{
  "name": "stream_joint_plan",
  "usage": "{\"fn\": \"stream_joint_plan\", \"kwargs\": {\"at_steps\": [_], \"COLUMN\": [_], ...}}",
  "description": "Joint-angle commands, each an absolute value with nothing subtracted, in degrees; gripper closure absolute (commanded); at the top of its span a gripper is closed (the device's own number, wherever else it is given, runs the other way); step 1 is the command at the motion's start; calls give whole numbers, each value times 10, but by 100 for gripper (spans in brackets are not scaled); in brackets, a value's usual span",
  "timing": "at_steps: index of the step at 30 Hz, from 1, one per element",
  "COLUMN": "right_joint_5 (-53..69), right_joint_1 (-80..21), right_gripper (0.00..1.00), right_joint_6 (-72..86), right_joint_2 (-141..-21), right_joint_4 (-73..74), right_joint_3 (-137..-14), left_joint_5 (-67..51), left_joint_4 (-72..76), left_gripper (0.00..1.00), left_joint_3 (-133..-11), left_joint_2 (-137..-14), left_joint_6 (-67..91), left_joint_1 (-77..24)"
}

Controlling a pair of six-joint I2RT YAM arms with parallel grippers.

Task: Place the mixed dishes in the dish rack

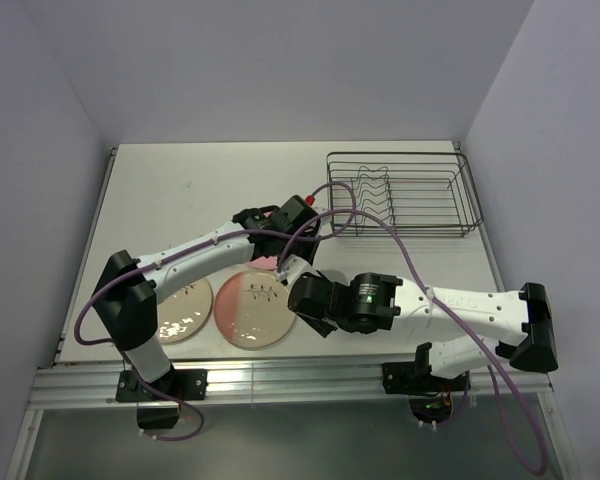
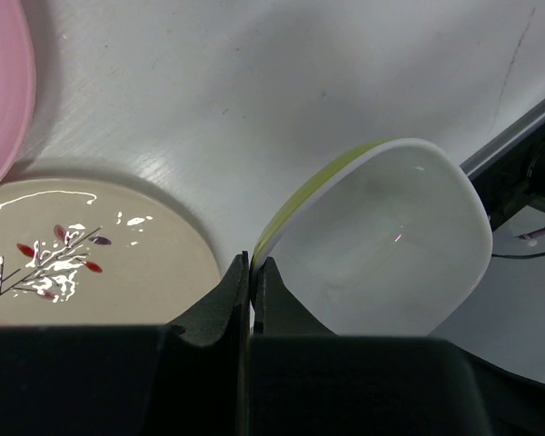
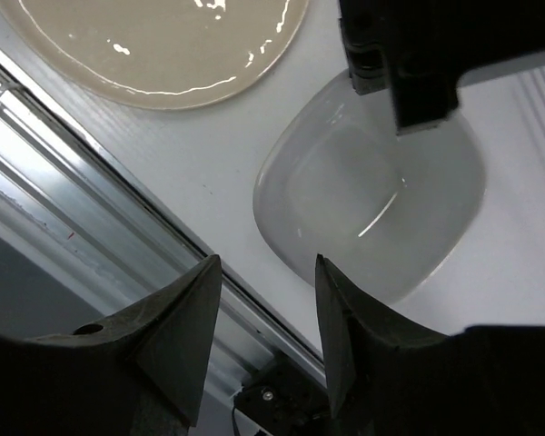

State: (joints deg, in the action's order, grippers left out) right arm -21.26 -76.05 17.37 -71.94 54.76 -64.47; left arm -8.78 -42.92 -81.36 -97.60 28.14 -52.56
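My left gripper (image 2: 251,259) is shut on the rim of a small squarish bowl (image 2: 381,245), white inside and lime-green along its outer edge. The same bowl (image 3: 372,200) is held in the air close to the table's front rail (image 3: 100,191), with the left fingers (image 3: 422,82) pinching its far rim. My right gripper (image 3: 266,263) hangs open over the bowl's near edge, holding nothing. In the top view both grippers and the bowl are hidden under the right arm (image 1: 365,300). The dish rack (image 1: 410,233) stands at the back right.
A pink-and-cream plate with a leaf sprig (image 1: 250,310) lies left of the bowl, and a cream plate (image 1: 180,310) further left. A pink plate (image 1: 265,262) shows under the left arm. An orange-red part of that arm shows at its cable, near the rack.
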Motion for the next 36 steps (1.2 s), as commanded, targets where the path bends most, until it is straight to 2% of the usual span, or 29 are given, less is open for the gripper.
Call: {"fn": "stream_joint_plan", "kwargs": {"at_steps": [1,10,12,15,18,28,29,30,31,32,36], "right_joint_5": [-185,-145,-141,-143,-146,-164,-174,-179,-185,-190,-209], "right_joint_1": [-775,-808,-814,-817,-820,-824,-825,-825,-826,-826,-827], "right_gripper": [47,51,57,59,67,68,70,84,94,100,100], "right_joint_6": [151,149,149,150,150,144,143,144,144,147,152], "right_joint_2": [-739,-725,-723,-726,-729,-745,-751,-754,-758,-763,-760], "right_joint_4": [542,532,532,530,533,526,526,529,530,531,523], "right_joint_3": [-642,-622,-619,-615,-618,-621,-621,-622,-623,-627,-627], "left_joint_5": [-125,-158,-165,-174,-181,-210,-212,-212,-211,-209,-207], "left_joint_4": [-416,-409,-405,-398,-398,-396,-395,-394,-395,-396,-401], "left_gripper": [100,100,100,100,100,100,100,100,100,100,100], "left_joint_3": [-811,-764,-758,-746,-740,-727,-726,-723,-722,-722,-725], "left_joint_2": [-929,-892,-883,-874,-867,-846,-845,-841,-840,-838,-835], "left_joint_6": [261,230,229,228,223,213,213,213,213,212,212], "left_joint_1": [-531,-531,-531,-531,-531,-532,-532,-532,-532,-532,-532]}}
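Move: The left hand already pinches the white bowl's rim; the bowl's middle lies about 4 cm back, 5 cm right and 3 cm below that hand. From the open right hand the bowl is roughly 6 cm ahead, level sideways, and 5 cm lower. The pink-beige plate lies some 6 cm back and 12 cm left of the left hand, the pink plate 12 cm ahead and 8 cm left, both about 12 cm below. Left hand draws the held bowl back about 5 cm; right goes back and left, closing on its rim. ##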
